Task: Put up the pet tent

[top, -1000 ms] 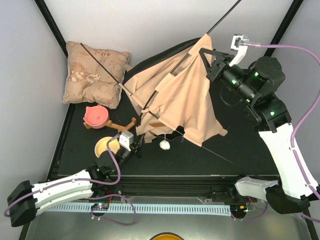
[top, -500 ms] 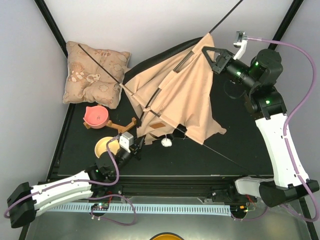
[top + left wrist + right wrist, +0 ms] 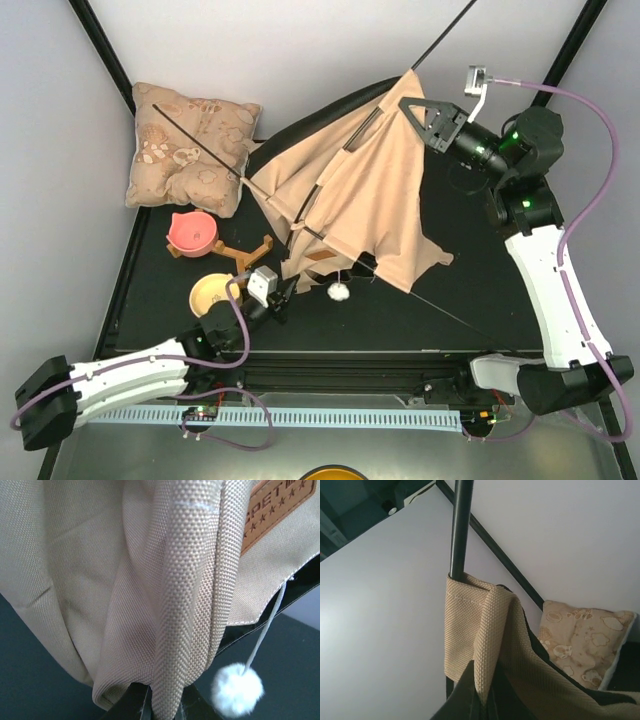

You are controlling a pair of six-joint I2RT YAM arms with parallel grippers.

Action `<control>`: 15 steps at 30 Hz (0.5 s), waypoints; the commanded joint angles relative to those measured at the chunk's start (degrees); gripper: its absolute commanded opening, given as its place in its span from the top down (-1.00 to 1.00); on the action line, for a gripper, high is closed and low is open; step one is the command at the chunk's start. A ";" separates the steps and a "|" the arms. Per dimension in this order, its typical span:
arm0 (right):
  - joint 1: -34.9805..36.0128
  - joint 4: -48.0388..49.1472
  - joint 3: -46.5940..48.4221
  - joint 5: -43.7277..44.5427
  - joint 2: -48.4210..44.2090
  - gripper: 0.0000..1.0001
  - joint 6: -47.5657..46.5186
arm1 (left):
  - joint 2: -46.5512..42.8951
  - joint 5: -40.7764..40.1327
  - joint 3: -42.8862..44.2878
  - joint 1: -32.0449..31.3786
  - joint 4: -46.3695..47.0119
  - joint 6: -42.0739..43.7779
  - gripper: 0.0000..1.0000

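Observation:
The pet tent [image 3: 375, 195] is a tan canvas heap draped over thin black poles [image 3: 440, 38] in the middle of the black mat, its black lining showing at the back. My left gripper [image 3: 284, 292] is at the tent's near hem, shut on a fold of canvas [image 3: 185, 605]. In the left wrist view the gripper [image 3: 167, 707] sits below a brown label patch [image 3: 277, 505] and beside a white pompom [image 3: 237, 695] on a cord. My right gripper [image 3: 407, 104] is shut on the tent's raised top corner. In the right wrist view the gripper [image 3: 485, 700] pinches the canvas sleeve [image 3: 467, 625] around a black pole [image 3: 461, 530].
A puffy beige patterned cushion [image 3: 190, 145] lies at the back left with a second pole [image 3: 195, 140] across it. A pink bowl [image 3: 194, 232] and a yellow bowl [image 3: 212, 292] sit on a wooden stand [image 3: 250, 250] beside my left arm. Black frame posts [image 3: 100, 45] flank the walls.
The right wrist has turned and risen a little, holding the tent corner throughout. The left gripper has shifted slightly to the right with the hem, and the pompom followed.

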 commanded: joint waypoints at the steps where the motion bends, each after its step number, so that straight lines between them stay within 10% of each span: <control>1: -0.92 7.02 0.74 1.43 -4.22 0.97 -1.31 | 7.35 0.63 -2.04 -0.08 -4.96 -3.54 0.97; 15: 1.06 -5.10 -6.61 -10.32 -10.04 0.97 -12.85 | 26.41 2.16 3.56 -2.18 1.99 -2.64 0.97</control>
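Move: The left gripper still pinches the tent's bunched near corner; the mat spot it sinks towards is about 19 cm below, 4 cm right and 1 cm ahead. The white pompom hangs level with it, about 9 cm right and 5 lower; the yellow bowl sits 18 cm left, 2 ahead, 16 below. From the right gripper, holding cloth by a pole sleeve, the pole crossing is roughly 8 cm back, 20 left and 27 below. Draw the right gripper back about 7 cm towards the base, in a slight rise and fall, keeping its pinch beside the pole sleeve while the wrist rolls and turns some 10 degrees counter-clockwise. Meanwhile sink the left gripper about 4 cm towards the mat and carry it nearly as far right, fingers tipping down a little, shut on the bunched cloth. ##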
